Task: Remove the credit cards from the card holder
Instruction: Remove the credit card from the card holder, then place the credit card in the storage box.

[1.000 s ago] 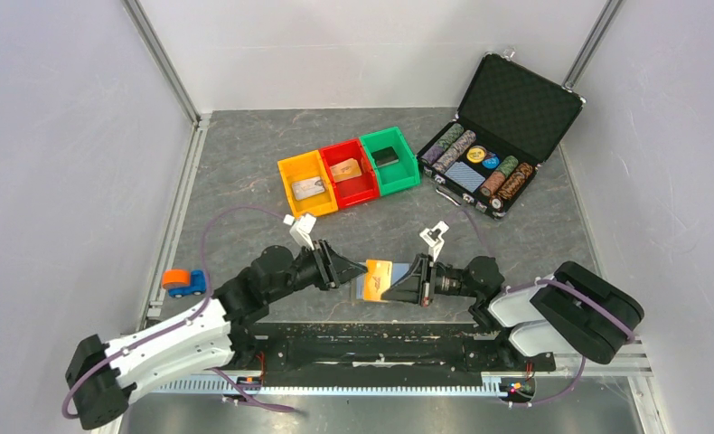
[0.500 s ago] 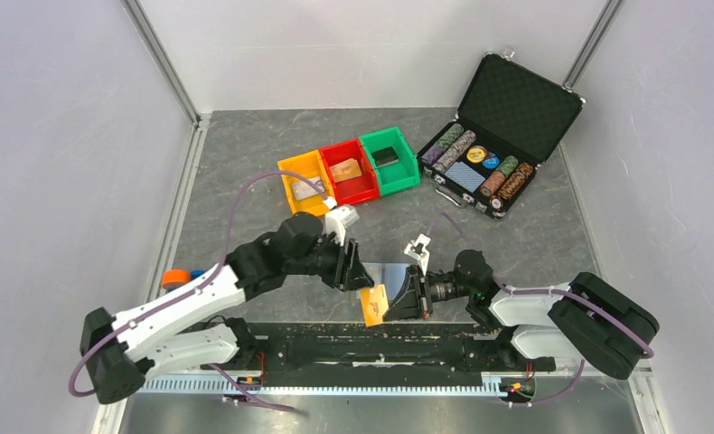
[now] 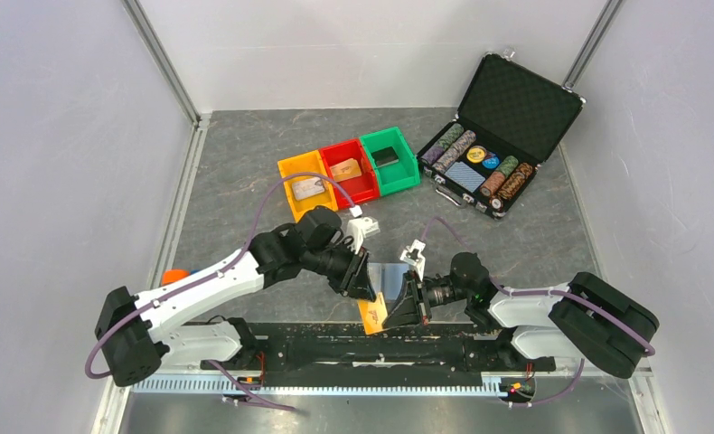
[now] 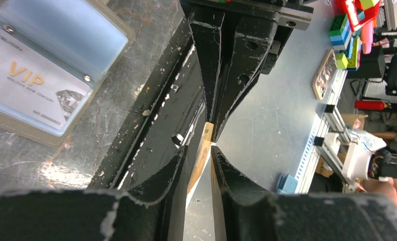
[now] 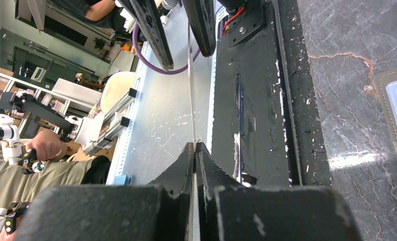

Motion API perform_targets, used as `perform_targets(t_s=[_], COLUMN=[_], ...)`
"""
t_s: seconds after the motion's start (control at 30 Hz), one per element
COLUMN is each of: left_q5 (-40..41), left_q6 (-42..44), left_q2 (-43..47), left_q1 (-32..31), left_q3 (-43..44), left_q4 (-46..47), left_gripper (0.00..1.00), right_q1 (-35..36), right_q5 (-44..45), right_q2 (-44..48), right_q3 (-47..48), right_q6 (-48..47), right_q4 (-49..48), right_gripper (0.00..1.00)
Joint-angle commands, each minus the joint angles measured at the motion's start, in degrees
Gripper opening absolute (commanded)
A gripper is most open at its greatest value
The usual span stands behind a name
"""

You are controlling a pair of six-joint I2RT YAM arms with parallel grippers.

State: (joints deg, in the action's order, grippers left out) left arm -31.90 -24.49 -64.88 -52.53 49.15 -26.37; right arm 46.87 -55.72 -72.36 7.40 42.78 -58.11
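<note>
The card holder (image 3: 388,274) lies open on the table, its blue panels up; one pocket shows a silver VIP card (image 4: 33,88). My right gripper (image 3: 400,307) (image 5: 195,145) is shut on an orange credit card (image 3: 371,315), held on edge above the table's near edge. In the right wrist view that card (image 5: 190,90) is a thin line running away from the jaws. My left gripper (image 3: 364,282) (image 4: 200,150) straddles the card's (image 4: 202,158) other end. Its jaws stand narrowly open, the card lies close to one finger, and a gap shows on the other side.
Yellow (image 3: 306,185), red (image 3: 348,172) and green (image 3: 389,160) bins stand in a row at mid-table, each with a card inside. An open black chip case (image 3: 493,136) sits back right. A small orange and blue toy (image 3: 174,276) lies left. The black base rail (image 3: 380,348) runs below the grippers.
The right gripper pulled the orange card toward the near edge, away from the card holder. The left gripper moved toward the near edge to the card's free end and narrowed its jaws around it.
</note>
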Motion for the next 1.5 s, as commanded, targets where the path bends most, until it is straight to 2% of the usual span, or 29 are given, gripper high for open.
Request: perform_targets(t_s=[0.0, 0.07, 0.17, 0.27, 0.37, 0.47, 0.53, 0.67, 0.8, 1.03, 1.17, 1.27, 1.37, 1.47], left_q5=[-5.41, -5.32, -4.88, -2.96, 1.08, 2.81, 5.44, 20.0, 32.33, 43.55, 48.76, 54.58, 60.45, 62.52], left_q6=[4.01, 3.95, 3.84, 3.44, 2.92, 1.6, 0.92, -1.21, -5.34, -16.75, -23.78, -24.18, -25.86, -26.07], left_q2=[-0.91, -0.83, -0.95, -1.36, -1.06, 0.4, 1.66, 5.31, 8.4, 8.32, 2.14, -3.31, -8.91, -14.21], left_q1=[-0.02, -0.02, -0.01, 0.16, 0.86, 2.69, 4.31, 6.99, 10.37, 15.4, 17.67, 17.9, 17.9, 17.99], left_q3=[1.94, 1.83, 1.9, 2.32, 2.81, 2.41, 2.52, 3.36, 3.47, -1.81, -1.77, -1.41, 1.31, 3.29], left_q4=[-1.15, -1.12, -1.09, -1.43, -2.3, -1.54, -1.69, -2.57, 0.72, 17.61, 25.84, 35.64, 38.12, 41.57], left_gripper=[0.28, 0.23, 0.03, 0.02, 0.02, 0.02, 0.02, 0.02, 0.02, 0.02, 0.02, 0.02, 0.02, 0.02], right_q1=[0.28, 0.26, 0.29, 0.28, 0.24, -0.1, -0.66, -1.79, -2.14, -2.24, -2.25, -2.22, -2.22, -2.22], right_q5=[-0.43, -0.47, -0.37, -0.05, 1.21, 4.04, 7.37, 13.75, 19.72, 29.72, 30.34, 30.5, 29.96, 29.66], right_q2=[0.37, 0.3, 0.37, 0.43, 1.22, 3.76, 6.67, 12.66, 17.64, 24.99, 27.01, 27.87, 28.36, 28.8], right_q3=[1.72, 1.65, 1.57, 1.58, 1.85, 2.16, 2.35, 2.58, 3.27, 3.96, 3.05, 2.57, 2.33, 2.28], right_q6=[-1.12, -1.14, -1.21, -0.98, -1.16, -3.66, -6.25, -10.01, -13.31, -17.18, -17.07, -16.55, -16.57, -17.27], right_q4=[-2.18, -2.27, -2.19, -2.1, -0.68, 3.78, 8.38, 16.39, 22.88, 32.3, 32.54, 32.66, 33.01, 34.16], right_gripper=[0.0, 0.0, 0.0, 0.05, 0.21, 0.49, 0.61, 0.79, 0.97, 0.98, 0.98, 0.98, 0.98, 0.98])
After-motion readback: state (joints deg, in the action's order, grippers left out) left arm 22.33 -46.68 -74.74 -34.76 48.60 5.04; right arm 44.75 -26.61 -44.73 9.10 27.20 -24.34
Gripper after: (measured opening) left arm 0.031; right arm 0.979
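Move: The gold credit card, pinched by the right hand, has its middle about 4 cm back from the left hand point and 2 cm lower, with its edge already between the open left fingers. From the right hand that middle is 3 cm left and 1 cm ahead. The card holder lies about 7 cm ahead of the left hand, 3 cm right and 16 cm below. The red box is 34 cm ahead, 6 cm left; the yellow box adjoins its left side, 31 cm ahead, 15 cm left. Almost in place, the left fingers close and pinch the gold card's edge; only then does the right hand open wide and let go, moving some 8 cm forward towards the holder. The left hand carries the card forward about 26 cm and 9 cm left towards the red box, arching up roughly 5 cm before starting to sink, while swinging about 75 degrees counter-clockwise. ##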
